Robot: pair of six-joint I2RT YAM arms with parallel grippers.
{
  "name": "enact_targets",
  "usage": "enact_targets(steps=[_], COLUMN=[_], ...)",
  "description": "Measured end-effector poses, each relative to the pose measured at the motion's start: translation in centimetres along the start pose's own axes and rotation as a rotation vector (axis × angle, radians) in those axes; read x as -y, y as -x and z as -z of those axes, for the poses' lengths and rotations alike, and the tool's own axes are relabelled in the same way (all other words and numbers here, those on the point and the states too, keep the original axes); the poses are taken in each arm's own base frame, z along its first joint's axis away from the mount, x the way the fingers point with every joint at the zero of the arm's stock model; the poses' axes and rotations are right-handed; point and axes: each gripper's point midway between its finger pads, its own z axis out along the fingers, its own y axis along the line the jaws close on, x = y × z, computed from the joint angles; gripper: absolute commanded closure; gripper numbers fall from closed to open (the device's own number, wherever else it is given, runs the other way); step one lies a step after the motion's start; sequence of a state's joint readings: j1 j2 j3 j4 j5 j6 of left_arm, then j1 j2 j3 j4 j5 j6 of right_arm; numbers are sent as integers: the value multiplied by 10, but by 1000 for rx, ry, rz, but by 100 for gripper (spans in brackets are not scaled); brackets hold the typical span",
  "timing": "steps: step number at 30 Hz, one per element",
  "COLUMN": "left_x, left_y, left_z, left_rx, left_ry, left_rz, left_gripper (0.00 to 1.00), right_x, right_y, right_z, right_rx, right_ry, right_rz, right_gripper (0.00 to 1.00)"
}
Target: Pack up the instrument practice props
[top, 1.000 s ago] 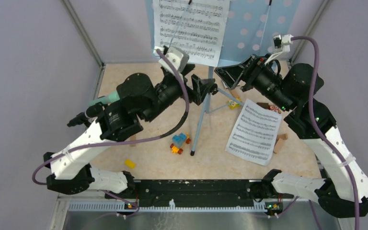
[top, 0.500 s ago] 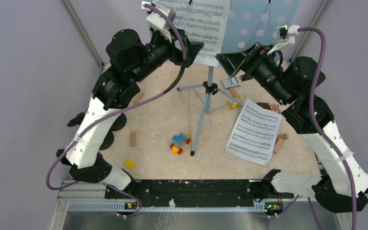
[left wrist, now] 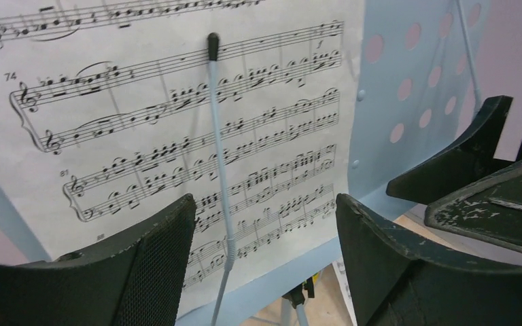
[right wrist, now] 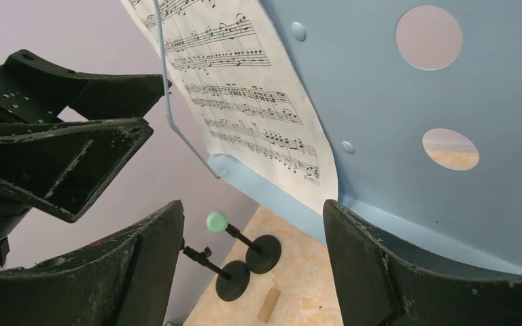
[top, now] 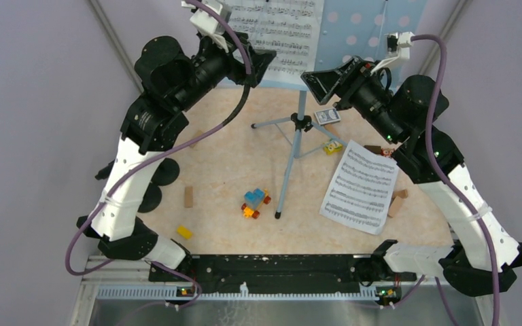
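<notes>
The pale-blue perforated music desk (top: 363,30) stands on its silver tripod pole (top: 291,163) at the back, with a white sheet-music page (top: 282,30) held on it by a thin wire arm (left wrist: 219,156). My left gripper (top: 264,62) hangs open just in front of that page's lower edge (left wrist: 177,136), touching nothing. My right gripper (top: 316,81) is open too, close in front of the desk's lower edge. A second page (top: 360,187) lies flat on the table. Between the right fingers I see a mint-green microphone (right wrist: 217,221) in one black round-based holder (right wrist: 264,253), with another holder (right wrist: 232,280) beside it.
Colourful toy bricks (top: 255,202) lie by the tripod foot and a yellow brick (top: 184,232) near the front. Tan wooden blocks (top: 188,197) (top: 397,202) sit left and right. A small card (top: 327,115) lies right of the tripod hub. The two grippers are close together.
My left arm has swung up from the tripod hub to the desk's lower edge. My right gripper has edged toward the back, its jaws slightly narrower but open.
</notes>
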State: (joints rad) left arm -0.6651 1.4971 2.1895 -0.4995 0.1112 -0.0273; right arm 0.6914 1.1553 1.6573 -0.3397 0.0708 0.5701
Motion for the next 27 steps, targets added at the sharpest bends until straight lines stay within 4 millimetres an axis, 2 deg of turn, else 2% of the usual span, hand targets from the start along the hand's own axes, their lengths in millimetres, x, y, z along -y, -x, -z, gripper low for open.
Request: enact_targets(steps=[6,11,14,19,24,27], left_x=[-10,-9,-8,-9,-13,-15], left_y=[-11,-4,2,2,-8,-18], left_z=[3,7,7,4,-6,-14], left_rx=[-13,14,35,42,27,6], left_ry=[26,25,24,25,31,34], left_rz=[-2,-4,-5,-3,0,6], left_gripper=[18,21,28,33,45,57], right_x=[1,1,1,2,1,1], right_y=[-1,-1,-1,0,0,0], right_z=[-1,-1,-1,-1,-2,-2], right_rx=[0,0,0,1,3,3], right_ry=[-5,-5,-6,-7,-6,-6], right_rz=[0,1,0,-2,-3,-3], right_gripper=[27,27,27,28,29,29])
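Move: The left sheet's wire holder arm is the thing to pinch: its middle lies about 4 cm ahead of the left gripper, level sideways and some 2 cm higher. The left music sheet behind it centres about 8 cm ahead, 3 cm right and 5 cm up, and the right gripper stands some 10 cm to the right, 3 cm lower. From the right gripper the holder arm is about 4 cm ahead, 10 cm left and 5 cm up. Dip the left gripper about 1 cm and bring it back up with a small drift left, then ease it some 2 cm forward and 1.5 cm down, edging right, so the wire holder arm comes between its fingertips. Narrow the wide-open fingers by about a third meanwhile, without shutting them on the wire; keep the wrist nearly steady. ##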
